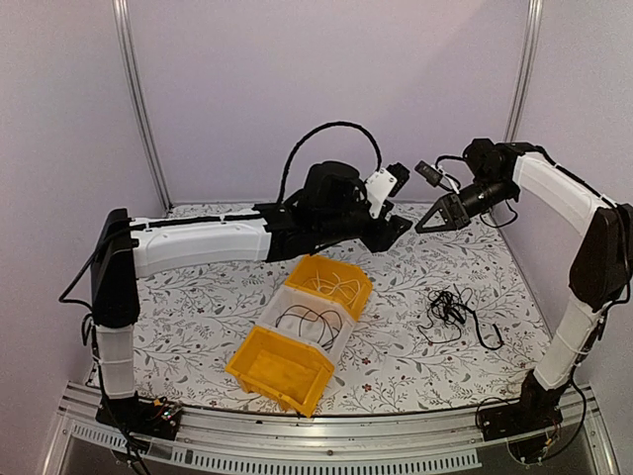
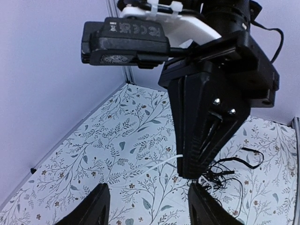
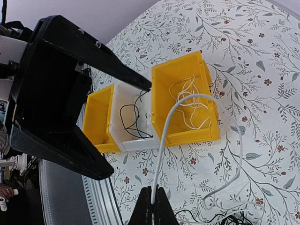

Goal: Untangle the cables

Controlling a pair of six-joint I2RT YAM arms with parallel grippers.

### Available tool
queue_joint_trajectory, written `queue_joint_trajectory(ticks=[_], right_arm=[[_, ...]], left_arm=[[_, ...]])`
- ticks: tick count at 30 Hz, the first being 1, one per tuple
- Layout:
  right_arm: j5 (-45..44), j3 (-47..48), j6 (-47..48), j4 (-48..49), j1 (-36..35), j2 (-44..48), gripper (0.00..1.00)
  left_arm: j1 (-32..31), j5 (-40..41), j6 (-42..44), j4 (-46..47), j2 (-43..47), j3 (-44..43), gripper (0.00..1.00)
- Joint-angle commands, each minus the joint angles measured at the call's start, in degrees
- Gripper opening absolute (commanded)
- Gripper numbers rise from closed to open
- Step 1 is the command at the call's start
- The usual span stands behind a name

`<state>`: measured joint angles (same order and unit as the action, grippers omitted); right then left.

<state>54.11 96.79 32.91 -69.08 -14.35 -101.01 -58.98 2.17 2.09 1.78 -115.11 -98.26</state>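
A tangle of black cables [image 1: 452, 309] lies on the table at the right, and also shows in the left wrist view as the black cables [image 2: 225, 174]. My right gripper [image 3: 153, 200] is shut on a white cable [image 3: 161, 140], which arcs up and loops back down toward the table. It hangs above the table's back middle as the right gripper [image 1: 429, 224]. My left gripper [image 2: 149, 206] stands open and empty just left of it, its fingers wide apart. In the left wrist view the white cable [image 2: 161, 164] sticks out of the right gripper [image 2: 191, 171].
Three bins stand in a diagonal row mid-table. The far yellow bin [image 1: 351, 269] holds white cables [image 3: 192, 101]. The white bin [image 1: 280, 303] holds black cables [image 3: 133, 119]. The near yellow bin [image 1: 279, 368] shows nothing inside. A metal rail [image 1: 326, 435] runs along the near edge.
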Motion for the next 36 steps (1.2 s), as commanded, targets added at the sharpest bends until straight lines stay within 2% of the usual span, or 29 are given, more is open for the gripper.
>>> queue_joint_trajectory(ticks=[1,6,13,16,22,28,29,31,34,36], right_arm=[[2.1,1.9,3.8,-3.8,-1.1,2.1,0.0],[2.2,2.3,4.1,-4.4,-2.2,2.1,0.0],[3.1,3.5,4.8,-6.6,-3.9,1.7,0.0],[4.7,3.5,5.2,-7.8,-3.9,1.3,0.0],[6.9,2.7,5.2,-7.1,-3.9,0.3,0.0],[5.6,1.5,2.9,-1.4,-3.5,0.2,0.01],[5.4,1.1,2.1,0.0,-3.5,0.1,0.04],[5.4,0.3,0.9,3.4,-3.5,-0.2,0.17],[7.4,-0.8,-1.4,7.3,-3.7,-1.0,0.3],[9.2,-0.8,-2.3,8.9,-3.9,-1.8,0.35]], left_arm=[[-1.4,9.7,8.3,-1.6,-2.2,-3.1,0.6],[-1.7,13.4,12.4,-0.2,-2.6,-2.8,0.62],[-2.1,9.6,18.6,5.4,-3.1,-0.7,0.56],[-2.9,8.7,21.5,8.1,-3.2,0.2,0.42],[-2.7,8.8,20.4,9.1,-2.1,0.9,0.0],[-2.1,9.4,13.9,8.7,0.4,0.1,0.0],[-2.1,9.2,12.9,7.9,0.6,-0.6,0.0],[-2.0,9.4,11.3,6.1,0.6,-2.4,0.0],[-2.0,10.5,9.0,4.4,0.8,-4.2,0.0],[-1.9,11.7,8.1,2.4,0.5,-5.9,0.0]])
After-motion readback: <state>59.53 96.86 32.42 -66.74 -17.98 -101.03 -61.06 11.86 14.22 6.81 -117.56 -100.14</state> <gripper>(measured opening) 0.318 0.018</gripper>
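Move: The right gripper is shut on the white cable. The stretch for the left fingers to take lies about 4 cm ahead of the open left gripper, 4 cm to its right and 2 cm lower. From the right hand, the left gripper is some 4 cm back, 4 cm left and slightly higher. Below, from the left hand, the far yellow tray is roughly 7 cm ahead and 14 cm left, and the black cable tangle 13 cm right, level with it; both are about 24 cm down. Bring the held white cable back and left to the left gripper with the right, about 4 cm and slightly up, while the left edges forward 2 cm, rolls its wrist some 20 degrees and eases back. Shut the left fingers fully on the cable beside the right fingertips, then open the right about a third to let go, easing it forward. ##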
